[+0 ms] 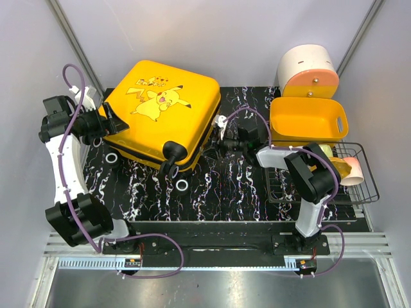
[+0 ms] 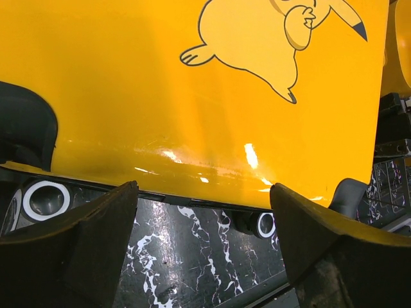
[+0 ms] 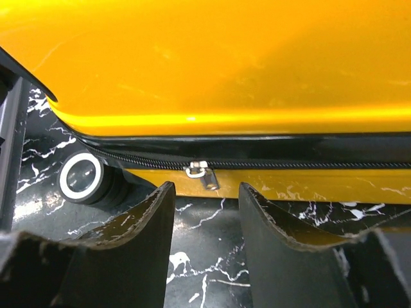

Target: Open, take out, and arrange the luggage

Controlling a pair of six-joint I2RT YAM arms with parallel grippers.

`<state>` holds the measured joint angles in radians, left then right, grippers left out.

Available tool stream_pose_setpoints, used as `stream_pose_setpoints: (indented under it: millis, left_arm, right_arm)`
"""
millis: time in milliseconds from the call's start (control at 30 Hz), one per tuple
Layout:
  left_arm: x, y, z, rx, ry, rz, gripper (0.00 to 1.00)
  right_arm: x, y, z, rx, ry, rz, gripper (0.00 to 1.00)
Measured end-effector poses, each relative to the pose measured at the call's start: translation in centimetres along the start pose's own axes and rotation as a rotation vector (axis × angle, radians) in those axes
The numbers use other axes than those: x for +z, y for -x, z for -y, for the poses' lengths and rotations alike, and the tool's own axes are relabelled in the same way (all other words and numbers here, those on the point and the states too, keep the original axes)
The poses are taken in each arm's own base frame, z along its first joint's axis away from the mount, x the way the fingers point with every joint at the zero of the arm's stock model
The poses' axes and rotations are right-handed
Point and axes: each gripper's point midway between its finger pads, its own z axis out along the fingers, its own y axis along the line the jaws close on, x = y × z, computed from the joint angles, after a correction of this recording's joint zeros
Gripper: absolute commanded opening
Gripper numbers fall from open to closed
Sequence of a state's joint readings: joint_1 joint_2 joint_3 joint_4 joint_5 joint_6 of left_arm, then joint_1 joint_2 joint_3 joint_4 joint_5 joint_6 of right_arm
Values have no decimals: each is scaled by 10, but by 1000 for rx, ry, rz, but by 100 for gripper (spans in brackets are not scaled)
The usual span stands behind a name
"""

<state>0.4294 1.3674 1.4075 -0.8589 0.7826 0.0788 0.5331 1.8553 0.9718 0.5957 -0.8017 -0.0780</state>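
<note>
The luggage is a glossy yellow hard-shell suitcase with a cartoon print, lying lid-up on the black marbled table. My left gripper sits at its left edge, and in the left wrist view its jaws stand wide open just short of the shell, holding nothing. My right gripper is at the case's right side. In the right wrist view it is open, and the metal zipper pull hangs from the closed zip just beyond the fingertips, apart from both.
A yellow plastic basket stands at the back right, with a white and pink round container behind it. A black wire basket holding small items is at the right edge. Black-and-white wheels stick out under the case.
</note>
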Motion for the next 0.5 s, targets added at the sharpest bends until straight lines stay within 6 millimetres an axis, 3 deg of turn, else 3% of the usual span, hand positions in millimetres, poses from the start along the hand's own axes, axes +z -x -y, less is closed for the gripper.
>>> stream_pose_setpoints:
  millis: [167,300,500]
  left_arm:
    - [0,-3,1,-3,-1,-2,88]
    - [-1,-4,1,-1,0,-1,87]
    - [4,-8,4,9,0,-18,85]
  right_arm:
    - [14,3,-16,-3,33,17,48]
    - [18,5,-16,-3,15,20,40]
    - [21,6,-8,6,-24,24,14]
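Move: The zipper pull on the suitcase's right side lies about 3 cm to the right hand's left, level with it in reach and height. The wheel at the suitcase's near corner stands some 11 cm back, 7 cm left and 5 cm lower; the upper wheel sits about 10 cm left, 3 cm back and 6 cm higher. From the left hand, the zipper pull is roughly 29 cm right, 2 cm back and 15 cm below. The right hand slides about 2 cm left to the zipper pull, its fingers narrowing by half around it. ##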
